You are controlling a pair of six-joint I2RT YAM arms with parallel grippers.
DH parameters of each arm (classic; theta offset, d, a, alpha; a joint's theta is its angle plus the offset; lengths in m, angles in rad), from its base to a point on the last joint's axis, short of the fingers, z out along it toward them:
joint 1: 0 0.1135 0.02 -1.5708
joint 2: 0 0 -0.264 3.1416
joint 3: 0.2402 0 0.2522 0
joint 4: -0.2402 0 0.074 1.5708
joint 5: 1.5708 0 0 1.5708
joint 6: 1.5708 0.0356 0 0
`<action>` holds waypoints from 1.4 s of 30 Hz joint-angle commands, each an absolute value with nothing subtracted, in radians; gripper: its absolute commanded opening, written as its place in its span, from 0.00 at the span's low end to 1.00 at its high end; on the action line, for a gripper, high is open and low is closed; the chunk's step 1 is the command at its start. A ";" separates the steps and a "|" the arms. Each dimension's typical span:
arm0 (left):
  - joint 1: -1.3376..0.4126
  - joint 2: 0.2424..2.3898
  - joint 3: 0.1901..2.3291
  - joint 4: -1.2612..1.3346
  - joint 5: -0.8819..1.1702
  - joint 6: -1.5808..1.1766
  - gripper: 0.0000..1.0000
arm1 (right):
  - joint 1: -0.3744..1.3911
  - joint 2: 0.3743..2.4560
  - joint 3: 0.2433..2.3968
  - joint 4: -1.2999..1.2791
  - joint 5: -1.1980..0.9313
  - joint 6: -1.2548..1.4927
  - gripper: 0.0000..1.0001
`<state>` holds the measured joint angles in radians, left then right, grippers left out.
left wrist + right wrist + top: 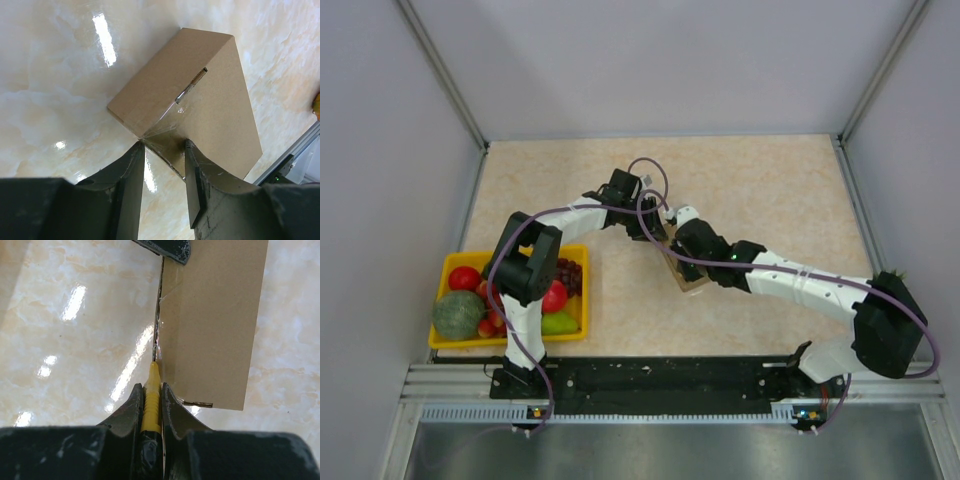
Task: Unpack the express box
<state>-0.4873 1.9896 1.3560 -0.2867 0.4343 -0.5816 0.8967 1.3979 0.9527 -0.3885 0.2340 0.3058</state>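
Note:
The express box (688,277), small and plain brown, sits mid-table between my two arms. In the left wrist view its taped near corner (165,150) lies between the jaws of my left gripper (164,145), which is closed on that end of the box (200,90). My right gripper (151,386) is shut on a yellow-handled cutter (151,400). The cutter's thin blade points into the seam along the left edge of the box (210,325). A left fingertip (167,247) shows at the box's far end. From above, the left gripper (658,238) and right gripper (682,258) meet over the box.
A yellow tray (510,340) at the near left holds red fruit, a green melon (458,314) and dark grapes. Grey walls close off the left, back and right sides. A metal rail (290,160) runs along the near edge.

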 commanded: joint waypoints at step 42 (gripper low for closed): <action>-0.471 2.063 1.368 -0.394 0.258 -0.494 0.39 | 0.908 1.108 0.982 -0.488 0.310 0.310 0.00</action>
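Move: The knife I grip in my right hand has its tip on the taped seam along the express box's left long edge. The box's middle lies about 8 cm ahead of that hand, 1 cm left and 8 cm below; the seam's near corner is only some 2 cm ahead, 2 cm left and 6 cm below. My left fingers sit at the seam's far part; from them the box's middle is roughly 4 cm back, 5 cm right and 3 cm lower. I draw the knife in my right hand back about 2 cm and slightly right along the taped seam towards the near corner, rising a centimetre on the way, then dip it that much again at the near end. Then I lift the blade some 4 cm clear, drifting right, with my grip on the knife kept. My left hand stays put, still steadying the box. ##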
